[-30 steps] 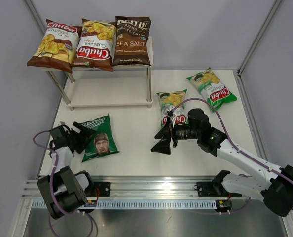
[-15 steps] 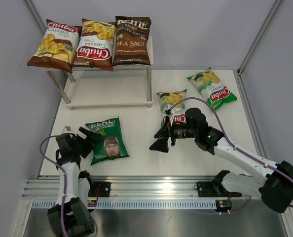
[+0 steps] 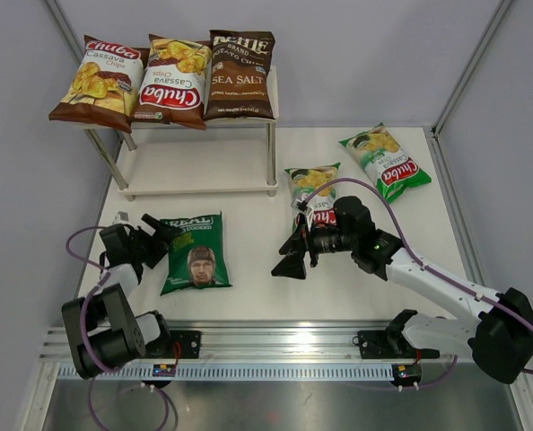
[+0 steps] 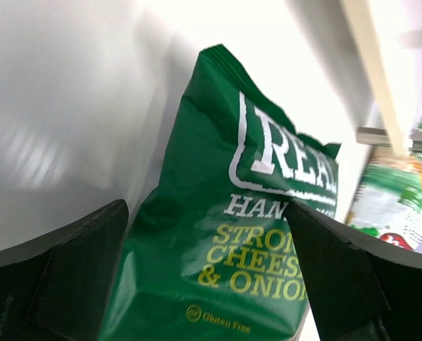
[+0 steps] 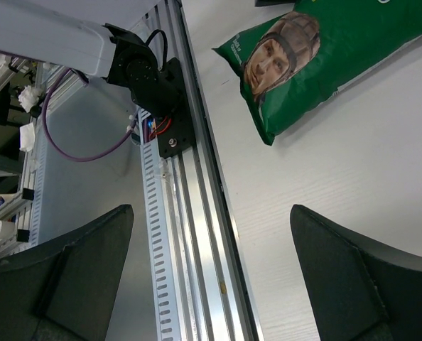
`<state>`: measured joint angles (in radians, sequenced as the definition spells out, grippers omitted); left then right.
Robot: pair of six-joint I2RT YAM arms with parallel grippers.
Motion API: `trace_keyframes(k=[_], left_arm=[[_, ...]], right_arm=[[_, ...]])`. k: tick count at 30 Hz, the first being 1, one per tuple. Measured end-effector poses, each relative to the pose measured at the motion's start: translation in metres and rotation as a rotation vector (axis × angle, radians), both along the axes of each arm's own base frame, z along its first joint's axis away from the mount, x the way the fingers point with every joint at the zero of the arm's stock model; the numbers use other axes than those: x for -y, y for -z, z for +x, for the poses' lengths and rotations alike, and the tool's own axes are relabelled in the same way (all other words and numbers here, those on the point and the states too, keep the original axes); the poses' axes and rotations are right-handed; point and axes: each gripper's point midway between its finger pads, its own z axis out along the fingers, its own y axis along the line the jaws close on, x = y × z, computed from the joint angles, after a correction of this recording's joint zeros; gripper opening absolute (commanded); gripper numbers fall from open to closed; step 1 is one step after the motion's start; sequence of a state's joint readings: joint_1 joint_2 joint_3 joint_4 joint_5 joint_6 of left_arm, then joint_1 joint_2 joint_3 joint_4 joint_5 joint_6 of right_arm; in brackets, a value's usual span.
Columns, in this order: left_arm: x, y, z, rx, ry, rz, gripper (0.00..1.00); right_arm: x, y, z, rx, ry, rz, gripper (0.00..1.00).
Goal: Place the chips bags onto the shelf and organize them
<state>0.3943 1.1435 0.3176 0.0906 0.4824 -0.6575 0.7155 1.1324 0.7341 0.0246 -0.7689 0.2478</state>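
The shelf (image 3: pixel 195 163) stands at the back left. Its top board holds three chips bags side by side: two brown Chuba bags (image 3: pixel 96 81) (image 3: pixel 170 83) and a Kettle Sea Salt bag (image 3: pixel 240 76). A dark green bag with a face (image 3: pixel 195 254) (image 4: pixel 253 234) lies flat on the table. My left gripper (image 3: pixel 163 239) (image 4: pixel 207 284) is open at its left edge, and the bag's end sits between the spread fingers. Two green Chuba bags (image 3: pixel 313 193) (image 3: pixel 385 160) lie at the right. My right gripper (image 3: pixel 295 256) (image 5: pixel 211 284) hangs open and empty over mid table.
The shelf's lower board carries nothing. An aluminium rail (image 3: pixel 275 346) (image 5: pixel 190 234) runs along the near table edge, with the left arm's base (image 5: pixel 147 71) mounted on it. Grey walls close in the left, back and right sides. The right arm lies over part of the nearer green Chuba bag.
The dark green bag has slid right and turned more upright. My left gripper has followed it and still stands wide at its edge. The right gripper has drifted slightly left.
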Motion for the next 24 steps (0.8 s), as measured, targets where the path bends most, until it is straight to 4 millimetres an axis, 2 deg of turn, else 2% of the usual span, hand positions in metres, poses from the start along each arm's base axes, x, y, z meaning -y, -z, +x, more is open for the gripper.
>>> trace_keyframes(k=[3, 6, 8, 9, 12, 17, 19, 21, 24], left_arm=[[0.007, -0.001, 0.015, 0.052, 0.046, -0.056, 0.96], [0.012, 0.0, 0.027, 0.09, 0.082, -0.105, 0.86], [0.016, 0.001, 0.031, 0.108, 0.096, -0.14, 0.56], [0.017, 0.005, 0.03, 0.103, 0.096, -0.151, 0.47], [0.023, 0.015, 0.022, 0.075, 0.089, -0.198, 0.45], [0.032, 0.015, 0.017, 0.079, 0.094, -0.227, 0.24], [0.036, 0.014, 0.016, 0.086, 0.095, -0.24, 0.19], [0.04, 0.011, 0.015, 0.092, 0.096, -0.256, 0.09], [0.051, 0.002, 0.01, 0.118, 0.094, -0.298, 0.09]], right_arm=[[0.0, -0.001, -0.002, 0.006, -0.013, 0.004, 0.99], [0.0, -0.003, -0.003, 0.01, -0.022, 0.01, 1.0], [0.0, -0.003, -0.004, 0.01, -0.024, 0.011, 1.0], [0.0, -0.003, -0.004, 0.01, -0.024, 0.012, 0.99], [0.0, -0.004, -0.003, 0.013, -0.02, 0.016, 0.99], [-0.002, -0.006, 0.0, 0.006, -0.002, 0.021, 1.0], [-0.003, -0.007, 0.003, 0.0, 0.013, 0.029, 0.99], [-0.006, -0.008, 0.01, -0.017, 0.055, 0.04, 0.99], [-0.011, 0.003, 0.032, -0.105, 0.202, 0.063, 0.99]])
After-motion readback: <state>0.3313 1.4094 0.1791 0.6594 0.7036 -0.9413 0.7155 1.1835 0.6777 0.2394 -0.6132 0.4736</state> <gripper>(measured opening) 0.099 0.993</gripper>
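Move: The green Real bag is what the left hand reaches for, its near side edge already between the open fingers and its middle about 7 cm to the right, 3 cm back and 2 cm below. The shelf's lower board lies some 17 cm ahead and 7 cm right of this hand, and the nearer green Chuba bag 10 cm ahead and 34 cm right. From the right hand, the green Real bag is roughly 20 cm left, 7 cm ahead and 18 cm down. Forward about 3 cm over the green Real bag's side edge, then back and down a little as the wide-open left fingers close and pinch that edge; with the grip tightening, the hand draws some 4 cm to the right, lifts slightly and rolls about 15 degrees, its left side sinking. The open right hand holds nearly still, then sets off about 3 cm forward, turning clockwise. ##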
